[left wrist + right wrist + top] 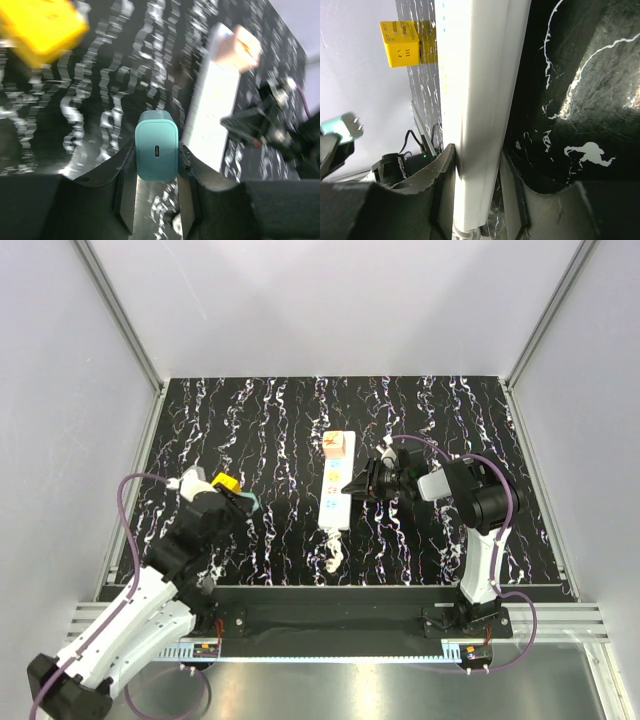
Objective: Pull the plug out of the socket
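The socket (335, 488) is a long white power strip lying lengthwise mid-table, with its knotted cord (333, 552) at the near end. A peach block (338, 444) sits on its far end. My right gripper (352, 486) is shut across the strip's thickness from the right; in the right wrist view the strip (480, 75) fills the gap between its fingers (477, 165). My left gripper (248, 502) is left of the strip and apart from it. It is shut on a teal plug (156, 150), whose prongs show in the right wrist view (342, 127).
A yellow adapter cube (226, 483) lies on the black marbled mat just beyond the left gripper; it also shows in the left wrist view (42, 25) and the right wrist view (400, 42). White walls enclose the mat on three sides.
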`<action>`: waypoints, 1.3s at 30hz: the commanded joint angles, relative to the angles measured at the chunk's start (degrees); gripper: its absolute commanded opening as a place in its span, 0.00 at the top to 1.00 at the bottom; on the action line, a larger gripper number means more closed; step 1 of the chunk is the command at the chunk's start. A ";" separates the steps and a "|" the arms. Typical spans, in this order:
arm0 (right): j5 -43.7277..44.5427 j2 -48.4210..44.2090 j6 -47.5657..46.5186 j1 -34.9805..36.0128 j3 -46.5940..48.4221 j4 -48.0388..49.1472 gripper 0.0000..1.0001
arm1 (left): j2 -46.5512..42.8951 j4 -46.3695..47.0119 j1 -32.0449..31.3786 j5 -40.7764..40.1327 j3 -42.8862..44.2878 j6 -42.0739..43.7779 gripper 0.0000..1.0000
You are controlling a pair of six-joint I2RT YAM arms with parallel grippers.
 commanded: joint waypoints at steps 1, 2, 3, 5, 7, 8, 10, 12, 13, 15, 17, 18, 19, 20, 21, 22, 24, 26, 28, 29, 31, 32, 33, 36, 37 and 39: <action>7.53 0.32 -5.44 0.24 -0.60 -5.99 1.00 | -1.01 -0.60 5.83 3.20 -1.25 -1.95 1.00; 7.62 -0.03 -5.97 0.24 -0.61 -6.34 1.00 | -0.83 -0.69 6.99 4.00 -1.51 -2.21 1.00; 8.06 -0.73 -6.93 0.24 -0.61 -7.21 0.99 | -0.65 -0.60 7.87 4.62 -1.78 -3.17 1.00; 8.59 -1.26 -7.73 0.24 -0.52 -8.09 0.97 | -0.48 -0.08 9.45 5.07 -3.09 -4.32 1.00; 9.03 -1.96 -8.70 0.24 -0.52 -8.89 0.95 | -0.56 2.37 10.59 5.07 -5.28 -5.81 1.00; 9.03 -2.14 -8.70 0.24 -0.52 -8.89 0.94 | -0.56 3.43 11.12 4.98 -6.17 -6.51 1.00; 8.94 -2.76 -9.14 0.33 -0.61 -8.89 0.92 | -0.21 7.02 12.96 5.50 -8.62 -8.62 1.00; 8.94 -3.19 -9.31 0.50 -0.87 -8.80 0.90 | 0.49 9.41 13.76 5.42 -10.04 -10.81 1.00; 8.86 -3.28 -9.31 0.50 -0.87 -8.80 0.89 | 1.53 11.59 13.76 4.64 -11.17 -11.52 1.00; 8.42 -3.29 -9.31 0.50 -0.96 -8.63 0.88 | 2.86 14.24 13.85 4.45 -12.15 -13.02 1.00; 8.24 -3.29 -9.40 0.59 -0.87 -8.45 0.87 | 5.67 18.46 14.03 4.28 -12.86 -12.50 1.00; 8.07 -3.29 -9.23 0.59 -0.87 -8.45 0.86 | 6.81 19.34 14.12 4.10 -12.77 -12.32 1.00; 7.98 -3.29 -9.31 0.59 -0.87 -8.36 0.85 | 9.08 20.57 14.55 4.27 -12.42 -12.15 1.00; 7.98 -3.29 -9.14 0.59 -0.87 -8.36 0.85 | 10.24 21.10 14.90 4.45 -12.07 -11.89 1.00; 7.89 -3.29 -9.05 0.68 -0.70 -8.36 0.84 | 11.38 21.80 15.17 4.80 -11.98 -11.71 1.00; 7.89 -3.20 -9.05 0.59 -0.69 -8.36 0.84 | 13.39 23.64 15.61 5.41 -11.89 -11.62 1.00; 7.71 -3.28 -8.87 0.59 -0.52 -8.28 0.83 | 15.16 24.62 15.96 5.42 -11.63 -11.18 1.00; 7.63 -3.02 -8.70 0.59 -0.43 -8.19 0.82 | 17.45 26.38 16.57 5.16 -11.45 -10.57 1.00; 7.36 -2.93 -8.61 0.59 -0.34 -8.01 0.82 | 19.81 28.21 17.63 5.85 -11.36 -9.78 1.00; 7.27 -2.76 -8.52 0.59 -0.34 -8.01 0.82 | 20.70 29.18 18.15 6.55 -11.36 -8.99 1.00; 7.27 -2.76 -8.43 0.59 -0.25 -7.92 0.82 | 23.51 30.24 19.39 8.05 -10.93 -8.63 1.00; 7.27 -2.76 -8.35 0.59 -0.25 -7.92 0.82 | 24.30 30.42 19.56 8.32 -10.75 -8.28 1.00; 7.27 -2.67 -8.26 0.59 -0.25 -7.92 0.82 | 25.01 31.12 19.83 8.41 -10.75 -8.19 1.00; 7.10 -2.32 -8.17 0.59 -0.17 -7.84 0.82 | 27.47 33.49 20.35 9.19 -11.62 -7.93 1.00; 7.18 -2.32 -8.17 0.59 -0.25 -7.84 0.82 | 28.69 34.37 20.44 9.98 -11.89 -7.93 1.00; 7.01 -2.14 -8.08 0.68 -0.25 -7.66 0.82 | 29.67 34.81 20.53 10.78 -12.06 -8.10 1.00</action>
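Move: The left hand holds the teal plug some 16 cm above the table; the free spot it is bound for lies about 7 cm ahead, 5 cm left and 15 cm below. The yellow plug stands roughly 10 cm ahead, 9 cm left and 13 cm down. The white socket strip's middle is about 12 cm ahead and 21 cm right, 14 cm down. From the right hand, on the strip's side, the spot is some 29 cm left and 3 cm back, a little lower. Down above all, about 12 cm, the left hand lowers the still-pinched teal plug towards the bare table by the yellow plug's near right side. It swings left some 4 cm at first, then eases forward about 6 cm as it sinks, turning nearly 20 degrees counter-clockwise and tipping a little further down, grip unchanged. ##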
